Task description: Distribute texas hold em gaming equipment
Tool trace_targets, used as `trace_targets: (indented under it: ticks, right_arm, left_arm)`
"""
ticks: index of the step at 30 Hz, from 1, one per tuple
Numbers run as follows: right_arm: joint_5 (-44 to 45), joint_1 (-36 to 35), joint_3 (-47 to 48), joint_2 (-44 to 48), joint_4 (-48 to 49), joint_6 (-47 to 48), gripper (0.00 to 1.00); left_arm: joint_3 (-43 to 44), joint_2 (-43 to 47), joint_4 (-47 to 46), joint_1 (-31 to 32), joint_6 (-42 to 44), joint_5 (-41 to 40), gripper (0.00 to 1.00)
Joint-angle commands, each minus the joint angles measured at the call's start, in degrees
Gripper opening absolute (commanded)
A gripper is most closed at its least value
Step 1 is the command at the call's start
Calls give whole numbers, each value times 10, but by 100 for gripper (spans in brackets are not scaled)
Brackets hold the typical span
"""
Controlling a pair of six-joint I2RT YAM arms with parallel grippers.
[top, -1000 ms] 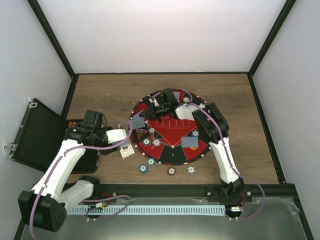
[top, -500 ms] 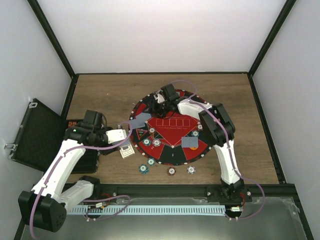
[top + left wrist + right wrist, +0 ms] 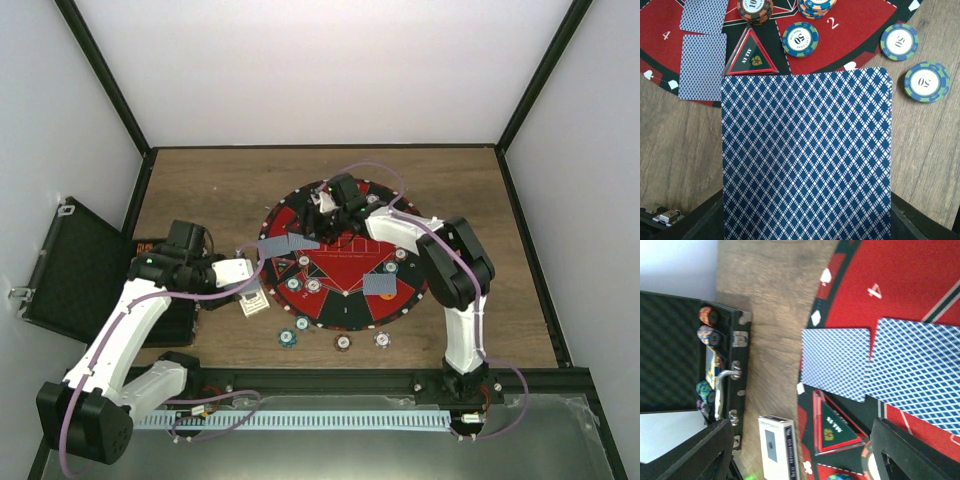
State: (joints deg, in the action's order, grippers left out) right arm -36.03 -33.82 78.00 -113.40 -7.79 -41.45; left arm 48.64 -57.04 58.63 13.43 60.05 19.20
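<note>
A round red and black poker mat [image 3: 345,312] lies mid-table. Two blue-backed playing cards [image 3: 285,245] [image 3: 837,362] rest side by side on its left part, and more cards [image 3: 380,285] lie at its right front. Poker chips [image 3: 293,284] sit on the mat, and others [image 3: 343,342] [image 3: 926,81] lie on the wood in front. My right gripper [image 3: 315,215] [image 3: 801,427] hovers open over the left cards, holding nothing. My left gripper [image 3: 250,285] [image 3: 805,220] is shut on blue-backed playing cards [image 3: 805,155] that hide its fingers.
An open black case [image 3: 70,265] [image 3: 670,350] holding chips stands at the left wall. A triangular ALL IN marker [image 3: 750,55] [image 3: 835,427] sits on the mat's left edge. A white card box [image 3: 777,445] shows beside that edge.
My right gripper has opened and risen a little. A second card now lies beside the first on the mat's left. The left arm has stayed still.
</note>
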Motion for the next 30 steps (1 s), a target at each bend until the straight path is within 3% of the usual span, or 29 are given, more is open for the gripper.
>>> trace_targets:
  ticks: [1, 9, 15, 30]
  right_arm:
    - [12, -2, 20, -41, -27, 17, 77]
    - [48, 29, 0, -44, -33, 30, 79]
    - [19, 53, 23, -88, -44, 48, 80]
    - [-32, 5, 42, -146, -6, 8, 78]
  left_arm:
    - [22, 3, 1, -2, 3, 17, 24]
    - [18, 5, 1, -2, 5, 15, 24]
    - [16, 10, 1, -2, 7, 10, 24]
    - [17, 11, 3, -2, 7, 7, 24]
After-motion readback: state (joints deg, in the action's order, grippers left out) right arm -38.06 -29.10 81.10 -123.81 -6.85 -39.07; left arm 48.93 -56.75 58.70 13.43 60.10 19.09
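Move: Just under the empty right hand, about 7 cm below and some 2 cm ahead and 2 cm to its left, lies the card last dealt. The other card lies about 11 cm left of the hand and 1 cm ahead, end to end with it. The all-in triangle stands roughly 8 cm left and 5 cm back. From the left hand, which still holds the deck, the last-dealt card is about 18 cm ahead, 21 cm to the right and 9 cm lower. Sinking about 6 cm with its fingers kept wide open, the right hand swings forward and to the right around the near end of the last-dealt card, then eases back left some 2 cm at table height, bringing its lower finger against that card's right edge to push it towards the other card. The wrist tilts only slightly. ##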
